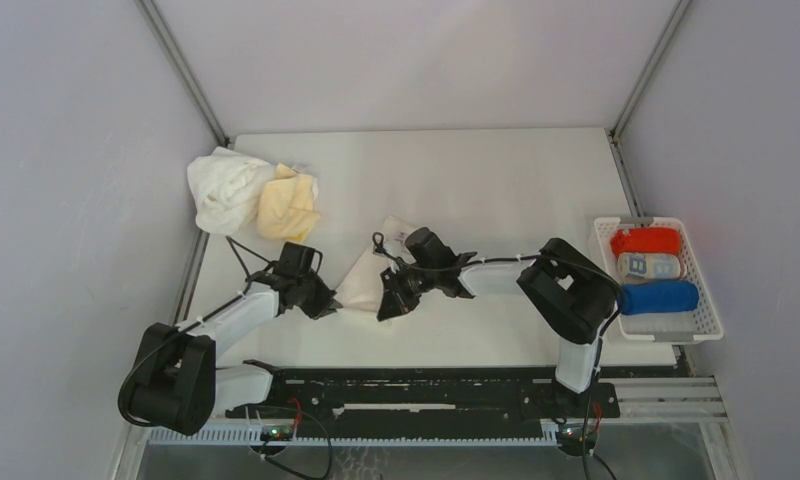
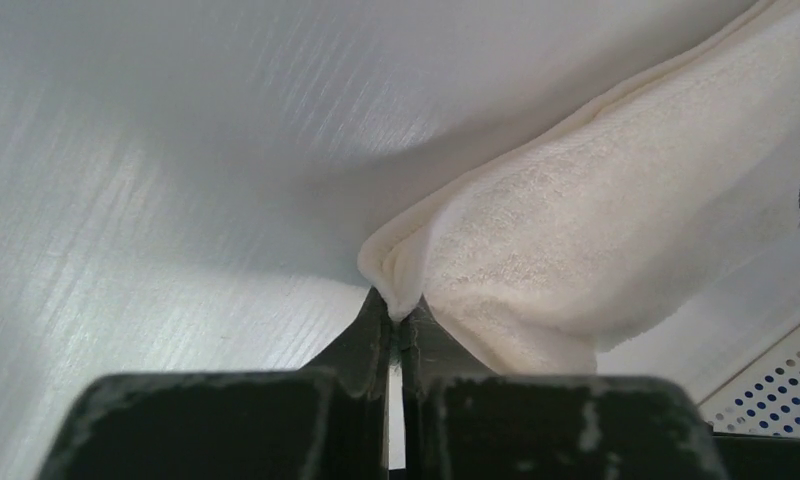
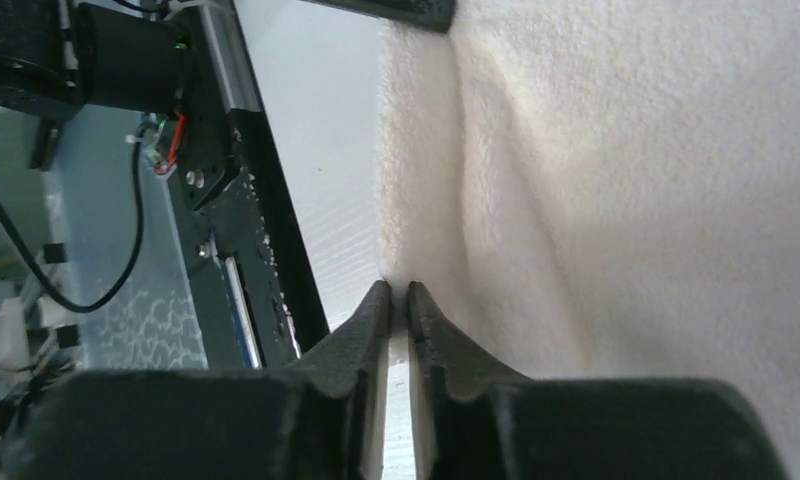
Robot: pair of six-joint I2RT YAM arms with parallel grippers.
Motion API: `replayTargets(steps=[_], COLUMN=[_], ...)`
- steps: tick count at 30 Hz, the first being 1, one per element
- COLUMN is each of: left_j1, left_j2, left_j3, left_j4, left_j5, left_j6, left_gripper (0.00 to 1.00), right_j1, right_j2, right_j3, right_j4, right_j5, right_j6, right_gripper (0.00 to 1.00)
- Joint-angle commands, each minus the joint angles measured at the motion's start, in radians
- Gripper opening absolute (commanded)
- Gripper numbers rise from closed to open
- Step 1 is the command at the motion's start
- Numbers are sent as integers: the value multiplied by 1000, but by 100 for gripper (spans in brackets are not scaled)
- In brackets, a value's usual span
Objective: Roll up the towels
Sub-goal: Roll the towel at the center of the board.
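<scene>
A cream towel [image 1: 362, 282] lies near the table's middle, partly lifted between my two grippers. My left gripper [image 1: 325, 306] is shut on its left corner; in the left wrist view the folded corner of the cream towel [image 2: 576, 240] is pinched between the tips of the left gripper [image 2: 398, 312]. My right gripper [image 1: 387, 306] is shut on the towel's near right edge, and the right wrist view shows the cream towel [image 3: 616, 200] caught in the nearly closed tips of the right gripper [image 3: 398, 294]. A white towel [image 1: 224, 186] and a pale yellow-orange towel [image 1: 288, 208] lie bunched at the back left.
A white slatted basket [image 1: 707, 304] stands at the right edge, holding a red roll [image 1: 646, 240], a light-blue patterned roll [image 1: 648, 266] and a royal blue roll [image 1: 660, 297]. The black rail [image 1: 426, 385] with the arm bases runs along the near edge. Grey walls enclose the table.
</scene>
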Motion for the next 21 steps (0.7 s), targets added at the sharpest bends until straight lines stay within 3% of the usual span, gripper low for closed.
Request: replayTargets(steps=[1,5,9,14,21], left_j1=[-1,0,-1,-1,-1], left_j2=[6,6,13,25,55], left_j3=[81,111,135,152,171], left_j4=[-86,-136,-172,-198,-208], left_j5=[-42,-37,-32,-19,-4], left_j6=[34,33,29,22,20], left_gripper=[0,0,0,0,0], right_j1=[51,142,249,367,458], right_j2=[-129,-207,-236,-189,-100], right_j3=[6,4,-8,-2,30], right_j4=[-49,-99,-90,-73,-94], right_j5=[121,338,549,769,878], right_j6=[-131,-256,-365,-451,-533], right_gripper=[17,45,60,67,66])
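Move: The right hand still pinches the near edge of the white towel. The towel's middle lies about 11 cm ahead of this hand, 1 cm to its right and 4 cm below. The left hand's pinched corner is some 3 cm ahead, 8 cm to the right hand's left and 3 cm lower. From the left hand, the towel's middle is about 8 cm ahead and 9 cm right, and the yellow towel 21 cm ahead and 13 cm left, both roughly level with it. The right fingers let go of the near edge and open to about two thirds. That hand lifts clear by about 4 cm, drawing back and to the left, then comes down again near the towel's near edge, while the wrist rolls nearly 50 degrees. The left hand keeps its pinch on the left corner and rises slightly. ##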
